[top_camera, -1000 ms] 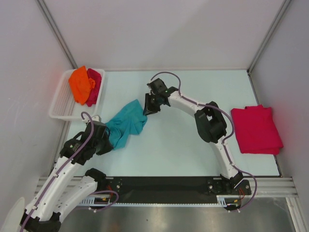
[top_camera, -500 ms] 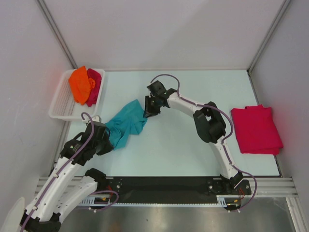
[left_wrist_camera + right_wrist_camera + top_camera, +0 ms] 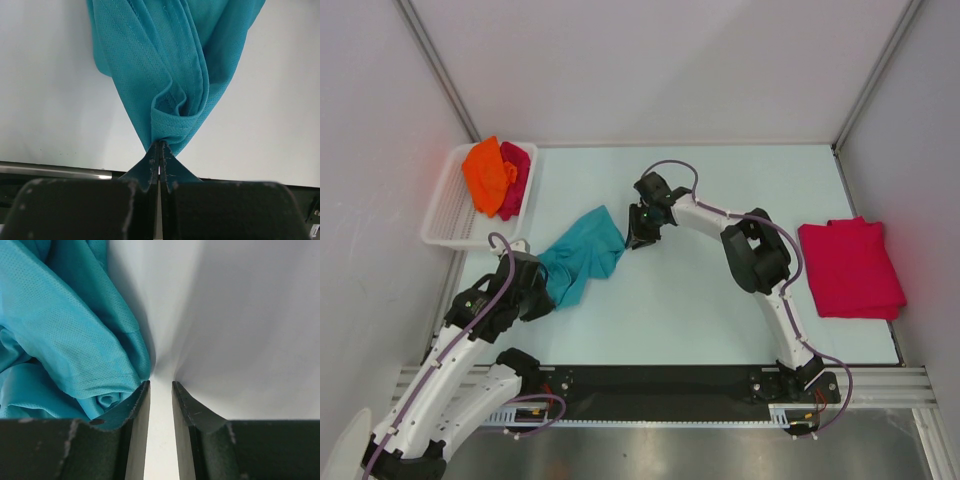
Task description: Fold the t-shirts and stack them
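Note:
The teal t-shirt (image 3: 582, 255) lies bunched on the table, left of centre. My left gripper (image 3: 546, 287) is shut on its near corner; in the left wrist view the cloth (image 3: 170, 75) hangs out from the shut tips (image 3: 160, 146). My right gripper (image 3: 634, 238) sits at the shirt's right edge, open, with bare table between its fingers; the teal cloth (image 3: 60, 340) presses against the outside of the left finger only. An orange t-shirt (image 3: 486, 172) and a crimson-pink one (image 3: 516, 178) lie in the basket. Another crimson-pink t-shirt (image 3: 850, 266) lies folded at the right.
The white slatted basket (image 3: 440, 226) stands at the table's far left corner. Grey walls close in the table on three sides. The black mounting rail (image 3: 660, 385) runs along the near edge.
My right gripper has come down beside the teal shirt's edge, parted its jaws and shifted slightly right and nearer. The left gripper keeps its hold and has not moved.

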Controlling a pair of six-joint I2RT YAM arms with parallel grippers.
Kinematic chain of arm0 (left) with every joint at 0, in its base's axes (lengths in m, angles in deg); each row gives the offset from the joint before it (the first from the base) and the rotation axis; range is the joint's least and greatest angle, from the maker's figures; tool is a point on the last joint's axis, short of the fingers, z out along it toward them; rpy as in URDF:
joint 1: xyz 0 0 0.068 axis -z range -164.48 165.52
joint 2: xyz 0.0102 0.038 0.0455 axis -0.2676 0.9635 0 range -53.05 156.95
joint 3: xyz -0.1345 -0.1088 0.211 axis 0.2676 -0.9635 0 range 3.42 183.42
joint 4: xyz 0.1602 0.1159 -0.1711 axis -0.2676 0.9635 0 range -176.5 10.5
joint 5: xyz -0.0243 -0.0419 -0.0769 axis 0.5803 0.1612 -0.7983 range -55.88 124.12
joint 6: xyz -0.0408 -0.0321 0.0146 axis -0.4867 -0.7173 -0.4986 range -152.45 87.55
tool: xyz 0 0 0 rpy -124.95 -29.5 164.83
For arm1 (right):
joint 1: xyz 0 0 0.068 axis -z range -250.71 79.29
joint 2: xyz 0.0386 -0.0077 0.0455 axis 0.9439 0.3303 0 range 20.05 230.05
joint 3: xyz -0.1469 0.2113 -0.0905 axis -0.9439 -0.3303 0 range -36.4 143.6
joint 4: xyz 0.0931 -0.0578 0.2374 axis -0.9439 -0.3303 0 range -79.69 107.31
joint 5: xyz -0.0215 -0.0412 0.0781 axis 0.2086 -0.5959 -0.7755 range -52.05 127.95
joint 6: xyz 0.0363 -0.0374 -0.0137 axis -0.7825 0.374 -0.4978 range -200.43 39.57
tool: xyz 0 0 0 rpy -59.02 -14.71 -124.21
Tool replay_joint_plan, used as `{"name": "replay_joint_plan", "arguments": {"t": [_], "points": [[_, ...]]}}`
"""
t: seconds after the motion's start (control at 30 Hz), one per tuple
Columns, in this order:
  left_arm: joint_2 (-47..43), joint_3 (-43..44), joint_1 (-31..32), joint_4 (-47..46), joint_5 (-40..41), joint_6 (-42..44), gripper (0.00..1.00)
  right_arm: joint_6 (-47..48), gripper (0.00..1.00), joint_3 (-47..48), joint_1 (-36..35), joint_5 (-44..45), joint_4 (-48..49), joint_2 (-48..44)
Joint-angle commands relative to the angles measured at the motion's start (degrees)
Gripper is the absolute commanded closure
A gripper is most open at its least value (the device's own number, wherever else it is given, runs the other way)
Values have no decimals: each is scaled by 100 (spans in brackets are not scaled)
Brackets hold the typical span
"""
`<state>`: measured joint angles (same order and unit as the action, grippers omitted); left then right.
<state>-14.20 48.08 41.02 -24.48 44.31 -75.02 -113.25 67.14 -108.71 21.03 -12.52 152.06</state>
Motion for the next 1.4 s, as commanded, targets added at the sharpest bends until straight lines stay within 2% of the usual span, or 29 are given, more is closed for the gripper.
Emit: {"name": "replay_joint_plan", "arguments": {"t": [0.0, 0.83, 1.37], "points": [[-35, -2, 34, -111, -26, -24, 100, -49, 70, 95, -32, -39, 187, -140], [-9, -28, 34, -146, -53, 20, 100, -216, 68, 139, -199, 155, 187, -685], [35, -19, 34, -164, -62, 47, 100, -365, 68, 579, -243, 23, 223, -299]]}}
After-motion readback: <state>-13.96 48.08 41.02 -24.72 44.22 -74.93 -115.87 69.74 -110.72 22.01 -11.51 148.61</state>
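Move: The teal t-shirt's right-hand corner lies about 2 cm to the right hand's left, level with it fore and aft and some 2 cm below its open fingers. The shirt's far tip is roughly 9 cm ahead and 5 cm left of that hand, also about 2 cm below it. From the left hand, the right-hand corner lies some 19 cm ahead, 15 cm to the right and 12 cm below. The left fingers, still shut on the gathered near end of the teal t-shirt, keep their pinch and hold it in place. From low beside the shirt's right-hand corner, the right hand eases about 1 cm left, then lifts some 4–5 cm while drifting another 1–2 cm left over that corner, pitching up slightly, its fingers staying part open. ##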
